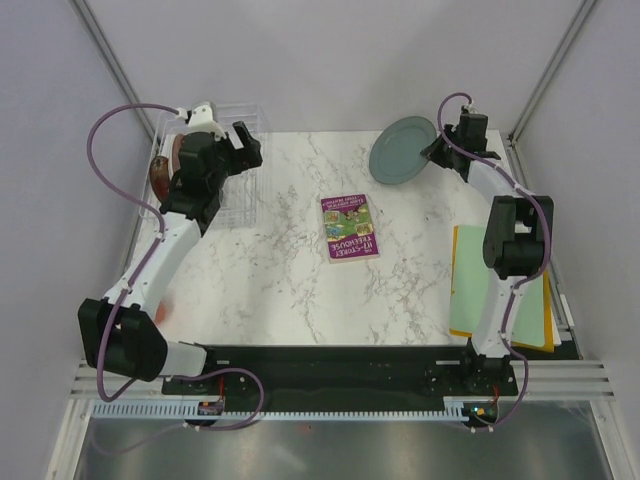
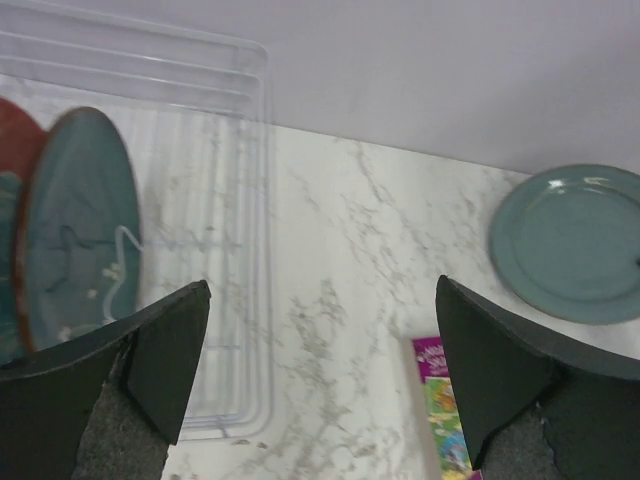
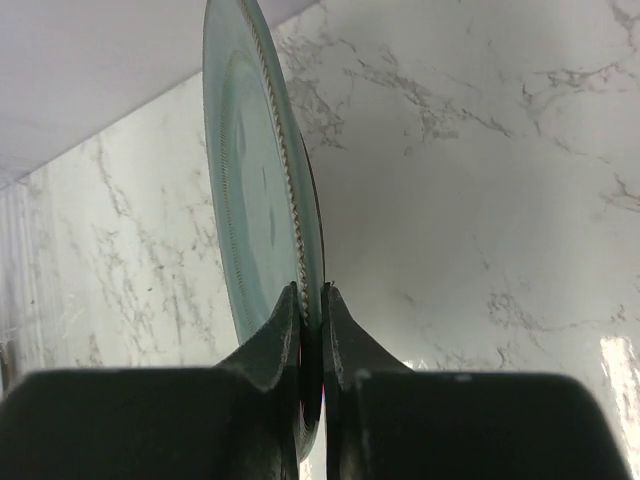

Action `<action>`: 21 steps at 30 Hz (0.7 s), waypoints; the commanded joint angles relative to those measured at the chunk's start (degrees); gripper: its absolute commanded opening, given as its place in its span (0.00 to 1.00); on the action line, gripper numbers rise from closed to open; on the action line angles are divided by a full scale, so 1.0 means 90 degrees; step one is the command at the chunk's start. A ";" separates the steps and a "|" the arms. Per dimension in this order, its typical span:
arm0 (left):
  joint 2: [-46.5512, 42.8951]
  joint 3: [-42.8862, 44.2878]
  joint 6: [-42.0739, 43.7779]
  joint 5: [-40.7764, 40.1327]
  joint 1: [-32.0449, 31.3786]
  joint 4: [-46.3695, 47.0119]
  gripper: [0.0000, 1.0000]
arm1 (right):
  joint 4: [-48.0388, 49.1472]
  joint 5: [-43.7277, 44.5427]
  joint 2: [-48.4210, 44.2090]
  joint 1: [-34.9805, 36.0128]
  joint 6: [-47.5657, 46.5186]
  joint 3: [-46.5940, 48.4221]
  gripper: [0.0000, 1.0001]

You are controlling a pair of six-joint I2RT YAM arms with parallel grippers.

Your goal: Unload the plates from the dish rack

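The clear dish rack [image 1: 238, 195] stands at the far left of the table. A dark teal plate [image 2: 80, 230] stands on edge in it, with a red plate [image 2: 14, 150] behind it at the frame's left edge. My left gripper [image 2: 322, 285] hangs open and holds nothing, above the rack's right rim [image 2: 258, 250]; in the top view the left gripper [image 1: 245, 148] sits over the rack's far end. My right gripper [image 3: 311, 295] is shut on the rim of the grey-green plate [image 3: 255, 200]. That plate [image 1: 402, 150] is at the far right of the table.
A purple book [image 1: 349, 227] lies in the middle of the marble table. A green folder [image 1: 490, 285] lies on a yellow sheet along the right edge, beside the right arm. Grey walls close in the back and both sides.
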 commanded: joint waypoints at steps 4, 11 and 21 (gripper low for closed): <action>0.0340 0.0508 0.1651 -0.1737 0.0077 -0.0120 1.00 | 0.0160 -0.0665 0.1333 -0.0042 0.0270 0.1929 0.00; 0.0584 0.0528 0.1749 -0.2030 0.0164 -0.0120 1.00 | -0.0015 -0.0353 0.1677 -0.0102 0.0388 0.1872 0.00; 0.0633 0.0489 0.1690 -0.1982 0.0301 -0.0217 1.00 | -0.0182 -0.0060 0.1774 -0.0258 0.0388 0.1111 0.38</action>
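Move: The right hand holds the green plate by its rim, the plate's middle about 8 cm left and 1 ahead. Its bare landing spot is some 7 cm ahead, 8 left and 13 below; the book lies about 11 back, 20 left and 14 below. For the left hand, the nearest racked plate is roughly 13 ahead, 14 left and 18 below, the red plate 5 cm farther left and 2 farther out. Right hand lowers the plate about 9 cm, opening partway; left hand swings leftward 8 cm towards racked plates. ##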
